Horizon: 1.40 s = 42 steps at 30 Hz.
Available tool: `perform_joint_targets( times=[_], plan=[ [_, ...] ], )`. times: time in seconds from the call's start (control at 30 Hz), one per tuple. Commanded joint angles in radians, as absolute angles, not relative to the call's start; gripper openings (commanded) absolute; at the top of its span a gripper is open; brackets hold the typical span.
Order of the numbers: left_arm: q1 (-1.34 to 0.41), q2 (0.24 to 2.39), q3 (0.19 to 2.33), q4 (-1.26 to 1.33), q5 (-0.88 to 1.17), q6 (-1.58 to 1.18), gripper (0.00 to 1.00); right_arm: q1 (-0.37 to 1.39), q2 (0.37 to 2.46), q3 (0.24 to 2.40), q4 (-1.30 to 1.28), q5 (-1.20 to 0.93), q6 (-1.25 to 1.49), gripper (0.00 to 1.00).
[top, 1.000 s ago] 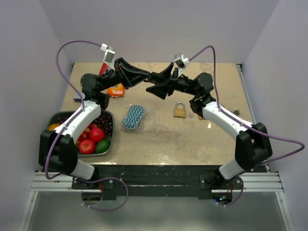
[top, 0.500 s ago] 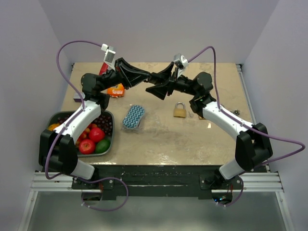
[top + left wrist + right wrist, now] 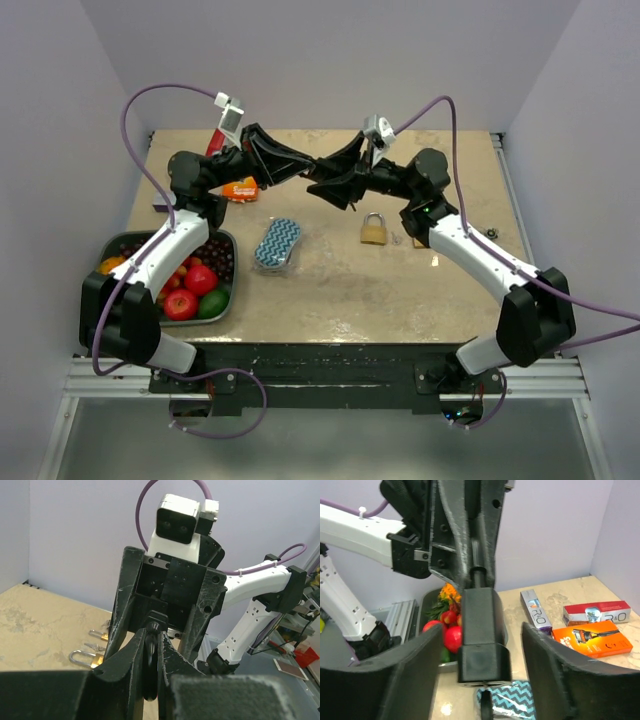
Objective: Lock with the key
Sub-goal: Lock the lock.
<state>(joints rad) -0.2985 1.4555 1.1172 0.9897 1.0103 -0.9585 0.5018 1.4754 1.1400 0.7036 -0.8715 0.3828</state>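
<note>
My two grippers meet in the air over the back of the table. The left gripper [image 3: 316,163] [image 3: 152,635] is shut on the shackle of a black padlock [image 3: 151,667], whose blocky black body [image 3: 482,645] sticks out towards the right wrist camera. The right gripper [image 3: 336,172] [image 3: 482,630] is open, one finger [image 3: 415,675] on each side of that body, with gaps showing. The brass padlock [image 3: 374,229] [image 3: 87,656] lies flat on the table below and in front of them. Small loose keys [image 3: 95,646] lie next to it.
A grey bowl [image 3: 226,302] of fruit sits at the table's left edge. A blue zigzag sponge [image 3: 277,243] lies in the middle. An orange razor pack [image 3: 241,187] [image 3: 592,639], a red box [image 3: 597,612] and a grey box [image 3: 536,611] lie at the back left.
The right arm has shifted slightly, its gripper turning a little around the black padlock's body. The left gripper holds still with the black padlock. The brass padlock has not moved.
</note>
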Motion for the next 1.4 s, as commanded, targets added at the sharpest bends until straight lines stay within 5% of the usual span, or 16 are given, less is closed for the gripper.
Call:
perform_joint_targets(
  times=[0.0, 0.7, 0.8, 0.83, 0.87, 0.93, 1.07, 1.13, 1.17, 1.23, 1.37],
  plan=[
    [-0.293, 1.397, 1.163, 1.040, 0.989, -0.962, 0.00, 0.497, 1.420, 1.141, 0.667, -0.916, 0.308, 0.61],
    [-0.327, 1.434, 1.181, 1.111, 0.939, -0.999, 0.00, 0.531, 1.503, 1.192, 0.802, -0.923, 0.396, 0.45],
    [-0.325, 1.436, 1.172, 1.111, 0.937, -1.000, 0.00, 0.531, 1.506, 1.196, 0.804, -0.923, 0.411, 0.27],
    [-0.325, 1.436, 1.169, 1.108, 0.943, -0.999, 0.00, 0.529, 1.508, 1.204, 0.799, -0.930, 0.410, 0.09],
    [-0.324, 1.434, 1.160, 1.103, 0.946, -0.999, 0.00, 0.531, 1.506, 1.207, 0.789, -0.939, 0.408, 0.00],
    [-0.307, 1.428, 1.149, 1.092, 0.966, -0.983, 0.00, 0.528, 1.491, 1.210, 0.726, -0.940, 0.374, 0.00],
    [-0.265, 1.431, 1.123, 1.106, 1.093, -0.925, 0.45, 0.520, 1.465, 1.227, 0.579, -0.966, 0.310, 0.00],
    [-0.230, 1.442, 1.121, 1.127, 1.170, -0.939, 0.55, 0.509, 1.451, 1.230, 0.519, -0.974, 0.292, 0.00],
    [-0.216, 1.446, 1.123, 1.126, 1.198, -0.939, 0.71, 0.506, 1.447, 1.235, 0.491, -0.977, 0.269, 0.00],
    [-0.174, 1.457, 1.124, 1.129, 1.276, -0.931, 0.80, 0.502, 1.440, 1.252, 0.404, -0.982, 0.243, 0.00],
    [-0.132, 1.456, 1.123, 1.097, 1.350, -0.869, 0.81, 0.502, 1.422, 1.261, 0.310, -0.980, 0.193, 0.00]
  ],
)
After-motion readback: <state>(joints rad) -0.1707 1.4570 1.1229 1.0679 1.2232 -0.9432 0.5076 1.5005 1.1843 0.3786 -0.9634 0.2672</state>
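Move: The black lock is held up between the two hands. The left fingers are already shut on its shackle, and its body lies about 3 cm to the left hand's right. The right fingers stand open around that body, whose middle is roughly 1 cm to the right hand's left. On the table, some 33 cm below the right hand, the gold padlock lies about 14 cm right and 6 cm ahead, the patterned pouch about 9 cm left and 3 cm ahead. Right fingers close on the lock body; left opens, releases the shackle, withdraws left; right lowers about 5 cm, tilting. ##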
